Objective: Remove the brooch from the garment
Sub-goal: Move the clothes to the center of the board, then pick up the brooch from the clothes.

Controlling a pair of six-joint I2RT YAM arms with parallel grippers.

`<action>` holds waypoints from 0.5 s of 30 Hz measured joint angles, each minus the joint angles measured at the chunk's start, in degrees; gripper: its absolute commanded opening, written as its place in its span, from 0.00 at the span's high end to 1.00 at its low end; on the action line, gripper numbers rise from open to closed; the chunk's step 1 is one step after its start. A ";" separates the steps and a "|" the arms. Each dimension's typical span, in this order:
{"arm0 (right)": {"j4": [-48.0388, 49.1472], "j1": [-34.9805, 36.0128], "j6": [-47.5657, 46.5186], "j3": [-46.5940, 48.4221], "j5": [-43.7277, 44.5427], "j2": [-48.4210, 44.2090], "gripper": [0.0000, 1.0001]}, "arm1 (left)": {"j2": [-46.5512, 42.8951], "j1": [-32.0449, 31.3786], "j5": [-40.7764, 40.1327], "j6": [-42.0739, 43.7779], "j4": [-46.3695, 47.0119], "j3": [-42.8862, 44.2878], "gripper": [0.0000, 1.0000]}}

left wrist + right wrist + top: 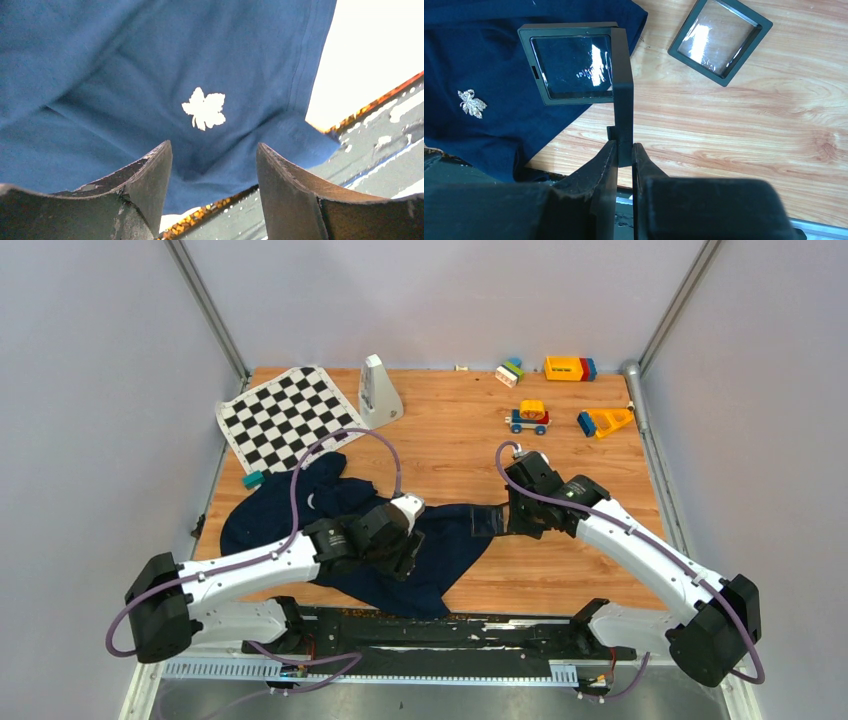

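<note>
The dark navy garment (265, 525) lies crumpled on the front left of the wooden table. A pale leaf-shaped brooch (204, 109) sits on its cloth, also seen in the right wrist view as the brooch (472, 103). My left gripper (214, 145) hovers open over the brooch. My right gripper (624, 150) is shut on the edge of a black square box frame (621, 75) with a clear window, held upright over the garment's right edge (589, 120). In the top view the left gripper (403, 558) hides the brooch.
A second black windowed frame (720, 40) lies on the wood to the right. At the back are a chequered mat (285, 415), a white pyramid-shaped object (378, 390) and several coloured toys (528, 417). The garment hangs over the table's near edge (370, 107).
</note>
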 measured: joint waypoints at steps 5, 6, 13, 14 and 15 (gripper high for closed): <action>0.00 0.00 0.00 0.02 -0.07 0.00 1.00 | 6.38 0.00 -3.80 3.08 -0.52 6.43 0.31; 0.00 0.00 0.00 0.02 -0.09 0.00 1.00 | 8.44 0.00 -4.17 3.65 -0.11 6.97 0.31; -0.02 0.00 0.00 0.04 -0.63 0.00 1.00 | 18.36 0.04 -4.09 5.46 2.19 7.28 0.35; -0.02 0.00 0.00 0.02 -0.70 0.00 1.00 | 19.56 0.09 -3.80 5.53 2.82 7.28 0.35; -0.02 0.00 0.00 0.02 -0.83 0.00 1.00 | 20.33 0.22 -3.61 5.51 3.30 7.28 0.35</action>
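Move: From the left hand the brooch, lying flat on the garment, is about 3 cm ahead, 2 cm to the right and 7 cm below. The garment's near corner is some 6 cm back and 9 cm to the right, just as low. The clear frame held by the right hand stands roughly 8 cm ahead and 17 cm to the right of the left hand, about level in height. From the right hand the brooch is some 19 cm left, 5 cm back and 12 cm below. Down to the brooch goes the left hand, open fingers coming to straddle it: first about 3 cm forward and slightly right with a small rise, then some 6 cm down towards the garment. Meanwhile the wrist rolls about 10 degrees, left side up, so the fingers point more steeply down; they stay well open. The right hand keeps still, holding the clear frame. ##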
